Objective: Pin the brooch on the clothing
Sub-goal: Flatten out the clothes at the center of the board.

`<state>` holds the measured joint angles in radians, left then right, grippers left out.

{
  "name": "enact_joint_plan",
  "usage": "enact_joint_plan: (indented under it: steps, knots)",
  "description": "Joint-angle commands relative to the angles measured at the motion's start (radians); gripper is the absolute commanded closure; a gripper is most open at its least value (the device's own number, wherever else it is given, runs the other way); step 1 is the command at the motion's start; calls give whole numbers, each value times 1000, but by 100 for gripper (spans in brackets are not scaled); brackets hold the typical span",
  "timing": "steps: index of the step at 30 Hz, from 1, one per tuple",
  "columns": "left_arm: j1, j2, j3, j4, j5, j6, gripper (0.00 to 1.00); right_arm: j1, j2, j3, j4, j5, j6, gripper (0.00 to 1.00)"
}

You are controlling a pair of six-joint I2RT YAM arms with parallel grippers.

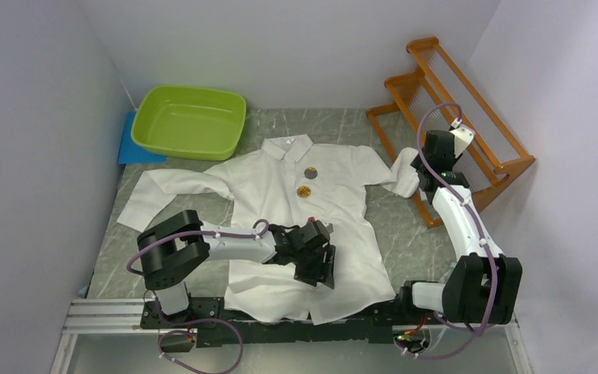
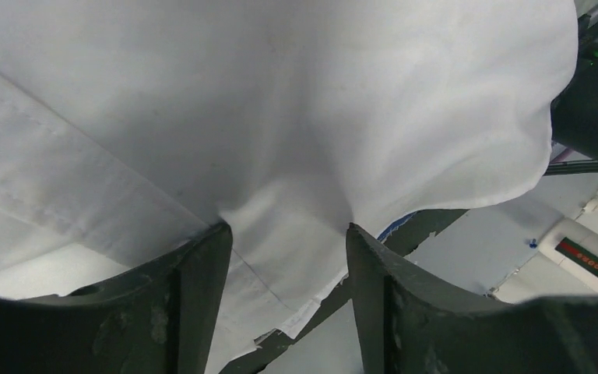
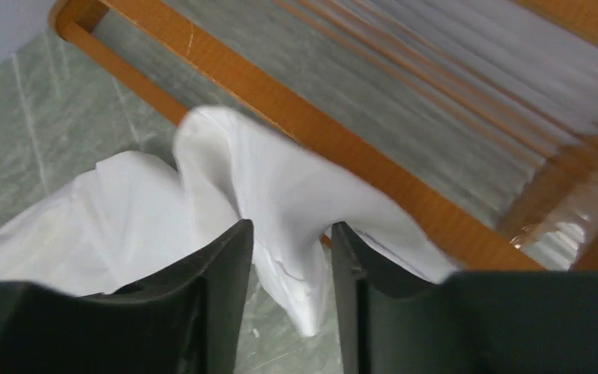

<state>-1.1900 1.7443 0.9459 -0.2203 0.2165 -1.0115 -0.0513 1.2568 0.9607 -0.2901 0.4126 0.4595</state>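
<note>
The clothing [image 1: 335,206], a white shirt, lies spread flat on the table with its collar at the far side. On its chest sit a gold round brooch [image 1: 304,191] and a grey round one [image 1: 310,173] just above it. My left gripper [image 1: 317,269] presses down on the shirt's lower front. In the left wrist view its jaws [image 2: 288,234] stand apart, and the white fabric [image 2: 280,117] puckers between the fingertips. My right gripper [image 1: 419,178] is at the shirt's right sleeve. A fold of the sleeve [image 3: 280,179] is loose between its parted jaws [image 3: 286,230] and hangs above the table.
A wooden rack [image 1: 467,117] stands at the back right, right behind the released sleeve [image 3: 319,125]. A green basin [image 1: 191,121] sits at the back left on a blue pad [image 1: 134,146]. White walls close in both sides of the marbled table [image 1: 413,230].
</note>
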Motion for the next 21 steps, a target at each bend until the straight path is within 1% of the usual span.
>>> enact_joint_plan:
  steps: [1, 2, 4, 6, 8, 10, 12, 14, 17, 19, 21]
  knots:
    - [-40, 33, -2, -292, -116, 57, 30, -5, -6, 26, 4, 21, -20, 42]
    - [-38, 6, 27, -325, -142, 81, 26, -4, -17, 19, 7, -7, -27, 34]
    - [-31, -49, 86, -376, -180, 125, 18, -4, -45, 5, 13, -90, -43, 21]
    - [-16, -116, 139, -385, -194, 166, 14, -5, -76, -14, 25, -218, -65, 14]
    - [17, -166, 161, -366, -182, 203, 12, -4, -112, -53, 69, -380, -87, 12]
    - [72, -236, 170, -327, -149, 234, 11, -3, -141, -94, 114, -551, -99, 12]
    - [148, -297, 154, -276, -98, 253, 11, 0, -147, -123, 143, -658, -82, 10]
    - [242, -357, 119, -209, -37, 254, 11, 15, -130, -136, 152, -722, -79, 10]
    - [436, -438, 59, -150, 73, 240, 12, 72, -82, -132, 135, -777, -93, 10]
    - [556, -481, 28, -160, 112, 242, 13, 129, -51, -128, 117, -782, -104, 11]
    - [687, -522, 5, -185, 147, 247, 13, 203, -20, -125, 96, -750, -114, 11]
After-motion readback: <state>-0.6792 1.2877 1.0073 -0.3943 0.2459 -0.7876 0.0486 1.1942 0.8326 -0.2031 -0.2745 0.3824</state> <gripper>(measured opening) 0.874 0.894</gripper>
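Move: The left fingers are down on the lower front of the shirt; its left shoulder lies about 25 cm ahead and 24 cm left of them, the gold brooch some 20 cm ahead and 5 cm left, the silver brooch 25 cm ahead and 3 cm left. The right hand is high, with the right sleeve a little back, 6 cm left and roughly 14 cm below. The shirt's right shoulder is level with it, 17 cm left, 17 cm below; the gold brooch is 32 cm left, 8 cm back. The left hand first slides a few centimetres leftward as its fingers spread and come up off the lower shirt, then sweeps up and forward, ending about 16 cm higher and 16 cm farther out, and 10 cm to the left, over the left side of the chest and nearer the left shoulder. The right hand opens wide to let go of the raised right sleeve, then swings some 15 cm left at nearly the same height towards the right shoulder and the brooches, its fingers turning counter-clockwise by roughly 40 degrees to point in over the shirt. ##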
